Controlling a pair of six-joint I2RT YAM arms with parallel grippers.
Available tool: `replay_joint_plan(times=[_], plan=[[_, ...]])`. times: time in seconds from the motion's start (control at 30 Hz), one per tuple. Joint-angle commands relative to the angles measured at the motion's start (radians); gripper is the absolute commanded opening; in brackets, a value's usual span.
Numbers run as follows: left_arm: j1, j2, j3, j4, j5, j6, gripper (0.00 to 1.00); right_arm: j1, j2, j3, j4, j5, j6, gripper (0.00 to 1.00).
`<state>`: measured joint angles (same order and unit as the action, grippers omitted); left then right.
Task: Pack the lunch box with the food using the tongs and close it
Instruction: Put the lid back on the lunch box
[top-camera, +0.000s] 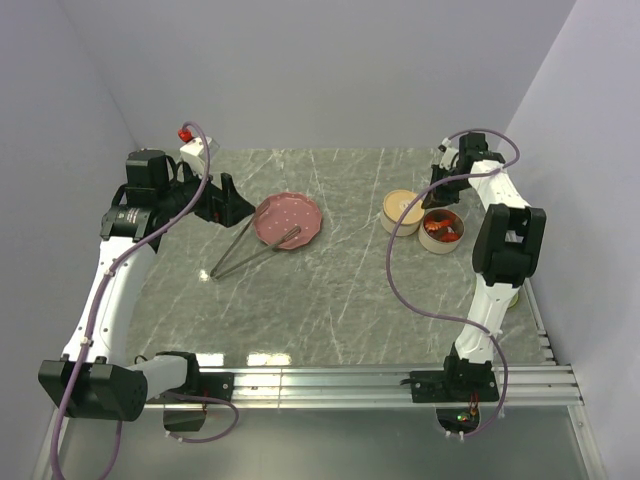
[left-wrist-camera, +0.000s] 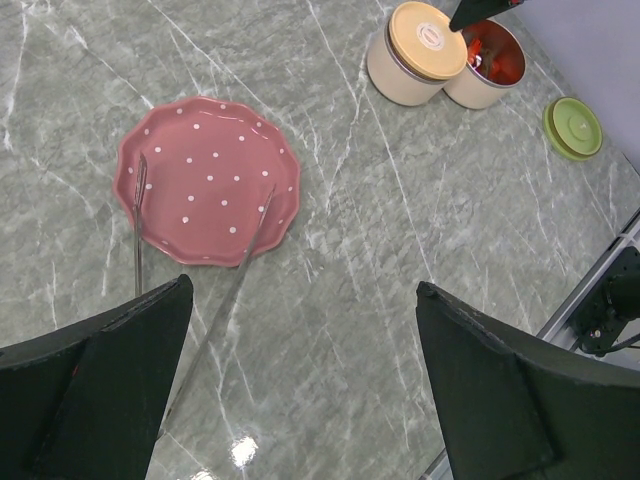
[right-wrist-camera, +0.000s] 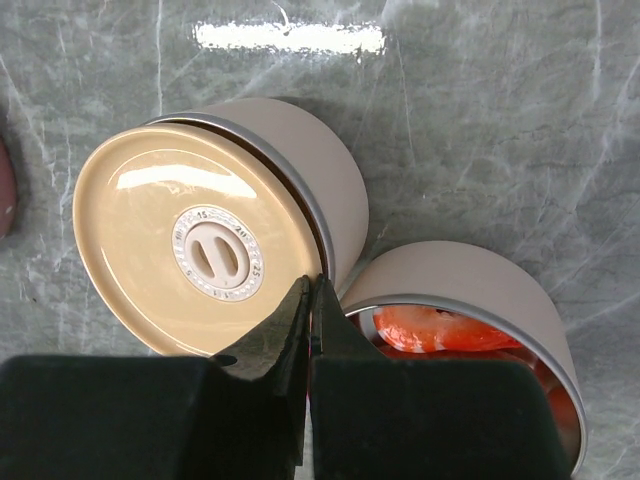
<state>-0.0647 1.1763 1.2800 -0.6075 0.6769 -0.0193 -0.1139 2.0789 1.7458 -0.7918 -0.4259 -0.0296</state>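
The grey metal tongs (top-camera: 250, 250) lie on the table with both tips resting on the pink dotted plate (top-camera: 288, 220); in the left wrist view the tongs (left-wrist-camera: 240, 268) run down toward my left finger. My left gripper (left-wrist-camera: 305, 385) hovers wide open above bare table just left of the plate, holding nothing; from above the left gripper (top-camera: 235, 205) is left of the plate. The lunch box is two round beige tins: one with a yellow lid (right-wrist-camera: 190, 250), one open tin (right-wrist-camera: 470, 290) holding red-orange food (right-wrist-camera: 440, 330). My right gripper (right-wrist-camera: 310, 290) is shut and empty, above the gap between the tins.
A green round lid (left-wrist-camera: 573, 127) lies on the table right of the tins. The right arm's tip (left-wrist-camera: 470, 12) shows over the open tin. White walls close in the table at the back and sides, and an aluminium rail (top-camera: 330, 385) runs along the near edge.
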Motion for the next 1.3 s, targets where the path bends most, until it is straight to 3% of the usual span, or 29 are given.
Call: replay_joint_plan(times=[0.0,0.37,0.5,0.53,0.63,0.87,1.27], plan=[[0.005,-0.003,-0.002,0.018,0.018,0.009,0.99,-0.006,0.01,0.035,0.022,0.013,0.002,0.0],[0.005,0.011,-0.004,0.022,0.027,0.009,0.99,-0.006,0.032,0.066,-0.003,0.029,-0.003,0.0],[0.005,0.013,-0.007,0.025,0.03,0.009,0.99,-0.004,0.023,0.055,-0.009,0.026,-0.006,0.2],[0.005,0.011,-0.008,0.026,0.03,0.009,0.99,-0.003,0.012,0.049,-0.004,0.023,-0.003,0.31],[0.005,0.013,-0.005,0.023,0.035,0.009,0.99,-0.003,-0.005,0.05,-0.003,0.01,0.005,0.44],[0.005,0.011,0.002,0.017,0.039,0.007,1.0,0.013,-0.078,0.112,-0.029,-0.037,-0.007,0.45],[0.005,0.002,0.005,0.014,0.03,0.009,0.99,0.201,-0.099,0.136,-0.053,0.171,-0.124,0.45]])
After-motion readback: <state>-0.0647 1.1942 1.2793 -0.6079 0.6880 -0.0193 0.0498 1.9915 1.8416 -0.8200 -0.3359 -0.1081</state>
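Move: Straight to the left of the right hand, whose shut fingers still hold the tan lid by its right edge, lies the middle of the box the lid belongs on: about 5 cm left, 1 cm ahead and 4 cm lower. The open food box stands roughly 6 cm to the hand's right, 4 cm back and 4 cm lower; the pink plate is some 35 cm left, 3 cm back and 7 cm below. From the left hand, the lid-topped box is about 42 cm right, 17 cm ahead and 25 cm below. Easing the lid's pinched edge barely forward and down, by only half a centimetre, the right hand opens its fingers nearly halfway and lets the lid go. It then rises about 6.5 cm and swings some 6 cm left over the lid, tipping its fingers upward and turning counter-clockwise, each by about 10 degrees. ##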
